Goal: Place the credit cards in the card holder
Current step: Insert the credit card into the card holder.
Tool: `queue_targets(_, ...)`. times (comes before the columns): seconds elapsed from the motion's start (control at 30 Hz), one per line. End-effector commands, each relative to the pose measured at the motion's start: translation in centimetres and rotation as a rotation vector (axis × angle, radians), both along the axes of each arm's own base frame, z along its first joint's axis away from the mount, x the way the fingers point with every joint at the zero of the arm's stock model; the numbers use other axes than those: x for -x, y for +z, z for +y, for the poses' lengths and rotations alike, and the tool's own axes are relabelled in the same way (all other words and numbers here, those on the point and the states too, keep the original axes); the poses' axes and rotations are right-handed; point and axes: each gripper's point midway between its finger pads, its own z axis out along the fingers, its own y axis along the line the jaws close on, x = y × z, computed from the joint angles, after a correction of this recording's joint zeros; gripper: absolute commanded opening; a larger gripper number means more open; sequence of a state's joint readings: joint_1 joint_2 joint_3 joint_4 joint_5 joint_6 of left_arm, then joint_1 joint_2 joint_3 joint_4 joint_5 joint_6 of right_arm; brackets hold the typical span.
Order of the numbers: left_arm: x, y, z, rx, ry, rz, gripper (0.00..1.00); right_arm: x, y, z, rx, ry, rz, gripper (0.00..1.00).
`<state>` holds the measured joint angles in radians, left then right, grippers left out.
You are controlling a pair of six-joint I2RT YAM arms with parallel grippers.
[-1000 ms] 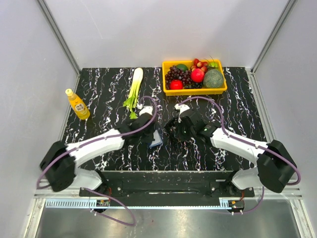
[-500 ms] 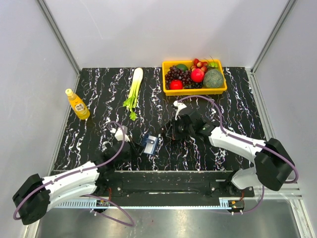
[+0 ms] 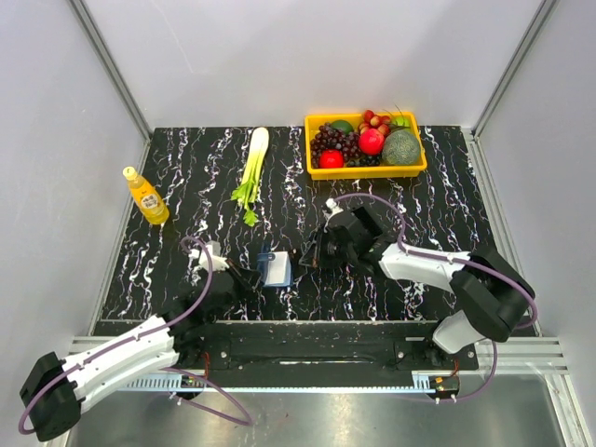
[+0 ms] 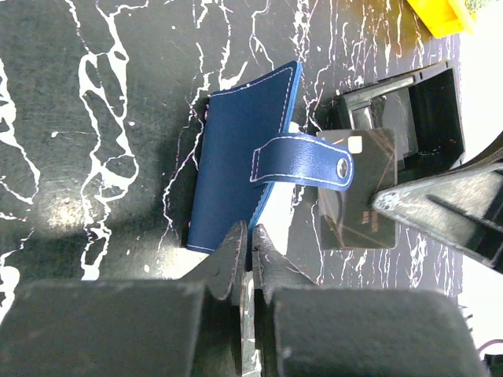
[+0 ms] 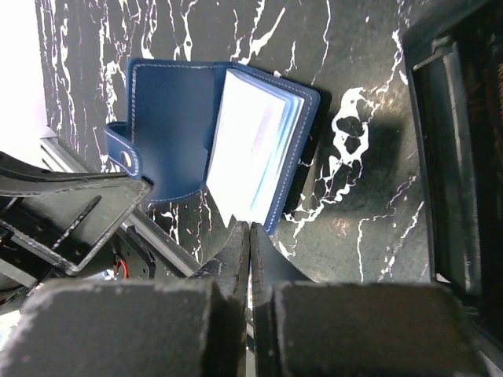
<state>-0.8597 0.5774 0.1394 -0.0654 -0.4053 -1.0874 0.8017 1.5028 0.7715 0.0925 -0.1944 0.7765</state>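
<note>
The navy card holder [image 3: 277, 270] stands half open near the table's front, its pale blue inside [image 5: 247, 153] facing my right gripper. My left gripper [image 4: 250, 238] is shut, pinching the near edge of the strap-side cover [image 4: 240, 157]. A dark credit card [image 4: 357, 188] shows beside the holder's open side, partly under the snap strap [image 4: 302, 161]. My right gripper [image 5: 251, 228] is shut, its tips at the edge of the pale pages. One fingertip [image 4: 393, 203] touches the card's right edge; I cannot tell if the card is pinched. In the top view the left gripper [image 3: 250, 277] and right gripper [image 3: 305, 259] flank the holder.
A black open tray [image 4: 428, 102] stands just behind the right gripper. A yellow basket [image 3: 366, 171] of fruit sits at the back right, a green stalk [image 3: 252, 168] at the back middle, an orange bottle [image 3: 146, 197] at the left.
The left arm has drawn back toward the near left edge and the card holder shifted left with it. The right gripper followed leftward to the holder.
</note>
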Motion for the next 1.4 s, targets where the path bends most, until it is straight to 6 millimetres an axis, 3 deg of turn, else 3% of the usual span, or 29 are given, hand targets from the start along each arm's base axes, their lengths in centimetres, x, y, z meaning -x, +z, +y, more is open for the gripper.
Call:
queue_targets(0.0,0.0,-1.0,1.3,-0.008,0.068,0.028,0.0,-0.1,0.5,1.7,-0.075,-0.041,0.003,0.0)
queue_targets(0.3,0.7,-2.5,2.8,-0.052,0.111,0.079,0.0,-0.2,-1.1,1.8,-0.042,-0.06,0.023,0.0)
queue_targets(0.6,1.0,-3.0,3.2,-0.071,0.119,0.1,0.0,-0.4,-1.4,2.3,-0.043,-0.052,0.03,0.0)
queue_targets(0.73,1.6,-4.0,4.2,-0.132,0.142,0.149,0.0,-0.8,-0.2,2.1,-0.067,-0.071,-0.015,0.0)
queue_targets(0.87,2.1,-5.0,4.6,-0.179,0.146,0.201,0.0,-1.4,2.5,2.2,-0.09,-0.067,-0.081,0.0)
queue_targets(1.17,2.0,-5.3,4.4,-0.2,0.128,0.204,0.0,-1.9,0.7,1.5,-0.005,-0.09,-0.067,0.0)
queue_targets(1.37,2.3,-5.9,4.7,-0.229,0.124,0.221,0.0,-1.5,0.8,1.6,-0.025,-0.074,-0.07,0.0)
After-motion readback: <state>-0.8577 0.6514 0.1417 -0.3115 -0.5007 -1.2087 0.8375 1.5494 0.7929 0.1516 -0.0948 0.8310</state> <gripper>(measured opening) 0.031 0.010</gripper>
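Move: The card holder's middle is about 5 cm to the right of my left fingertips, 2 cm farther out and 6 cm below, with its cover standing up on my left hand's side. From my right hand, which already holds a card, the holder is about 5 cm left, 2 cm back and 7 cm down. The black box sits some 11 cm right of that hand and 5 cm out; the celery's middle lies about 21 cm straight ahead of my left hand. I bring my left hand's closed fingertips down and left, about 5 cm down and 4 cm across, with slight wrist tilt, keeping them at the cover's near corner to draw it open. My right hand keeps its pinch on the card, dips about 3 cm at the pages, comes back up as far, and ends just over 1 cm farther left and forward. ##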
